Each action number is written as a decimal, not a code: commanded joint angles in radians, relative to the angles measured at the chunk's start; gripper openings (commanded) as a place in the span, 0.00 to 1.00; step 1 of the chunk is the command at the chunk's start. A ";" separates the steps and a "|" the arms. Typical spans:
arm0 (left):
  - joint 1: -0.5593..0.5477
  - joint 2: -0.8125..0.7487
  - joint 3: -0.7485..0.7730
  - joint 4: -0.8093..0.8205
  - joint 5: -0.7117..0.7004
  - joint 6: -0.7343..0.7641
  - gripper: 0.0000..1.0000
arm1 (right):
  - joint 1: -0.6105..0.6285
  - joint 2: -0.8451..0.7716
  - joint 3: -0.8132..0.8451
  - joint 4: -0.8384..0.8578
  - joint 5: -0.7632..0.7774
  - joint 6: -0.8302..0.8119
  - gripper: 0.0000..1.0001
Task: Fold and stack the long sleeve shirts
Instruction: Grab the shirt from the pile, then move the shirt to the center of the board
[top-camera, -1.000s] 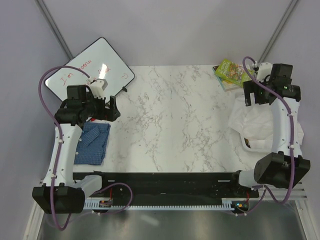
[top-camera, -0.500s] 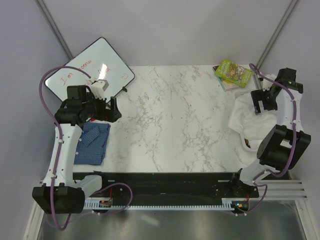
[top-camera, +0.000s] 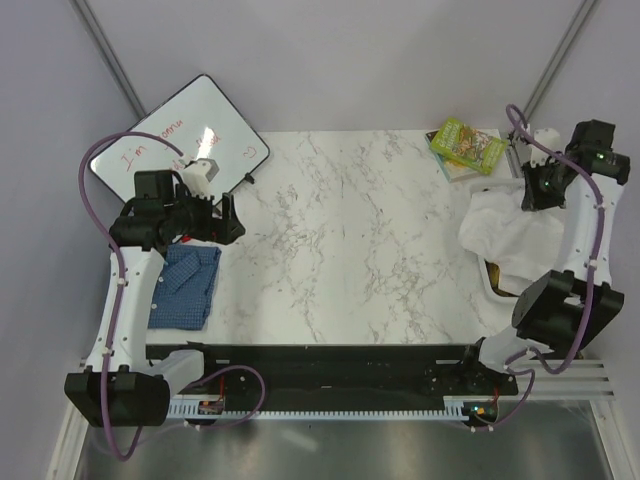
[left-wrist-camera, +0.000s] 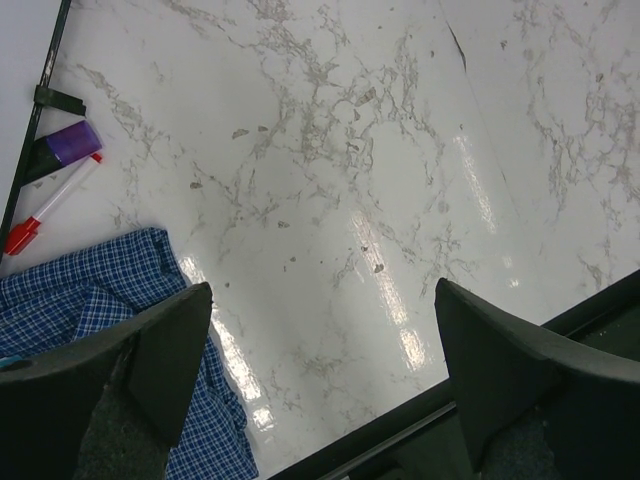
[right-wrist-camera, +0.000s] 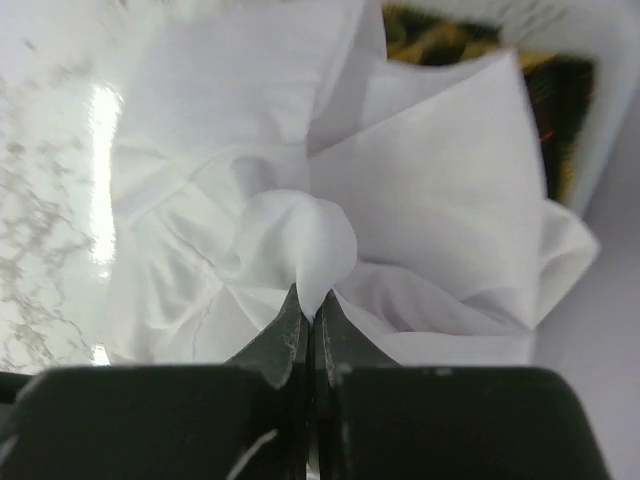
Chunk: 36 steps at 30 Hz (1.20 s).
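The white shirt (top-camera: 515, 235) lies crumpled at the table's right edge, partly over a bin. My right gripper (top-camera: 540, 190) is shut on a fold of it; in the right wrist view the cloth (right-wrist-camera: 420, 190) bulges out between the closed fingertips (right-wrist-camera: 310, 312). The blue checked shirt (top-camera: 185, 285) lies folded at the near left; its edge shows in the left wrist view (left-wrist-camera: 90, 290). My left gripper (top-camera: 228, 218) hovers open and empty just above and behind the blue shirt, its fingers (left-wrist-camera: 170, 350) wide apart over bare marble.
A whiteboard (top-camera: 190, 135) lies at the far left, with a red marker (left-wrist-camera: 50, 205) and purple eraser (left-wrist-camera: 68, 143) beside it. A green book (top-camera: 465, 145) lies at the far right. A bin (right-wrist-camera: 580, 100) with dark patterned contents sits under the white shirt.
My right arm has swung outward to the right and back, pulling the held part of the white shirt with it. The left arm has stayed still.
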 joint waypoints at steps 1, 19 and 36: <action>0.000 0.008 0.058 0.006 0.045 -0.017 0.99 | -0.002 -0.181 0.250 -0.068 -0.344 0.031 0.00; 0.007 0.040 0.118 0.032 -0.007 -0.115 0.99 | 0.176 -0.106 0.765 1.343 -0.706 1.484 0.00; 0.070 0.047 0.060 0.045 0.231 0.007 0.99 | 0.436 -0.408 -0.184 0.470 -0.482 0.529 0.98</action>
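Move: The right hand, fingers already shut on a bunch of the white shirt, is above the bin, whose middle is some 17 cm below it, about 3 cm back and 3 cm left. The shirt is going to the bare middle of the table, roughly 50 cm left, level with it and 16 cm down. The books lie about 22 cm ahead and 17 cm left. From the left hand that bare spot is some 38 cm right, 5 cm ahead and 20 cm down. Up and to the left, fast, the right hand whips the gripped shirt out of the bin, climbing about 50 cm as its wrist swings the fingers up and over towards the table's middle. It then drives down some 25 cm, a little forward and left, and opens wide, letting go of the shirt to fling it across. ##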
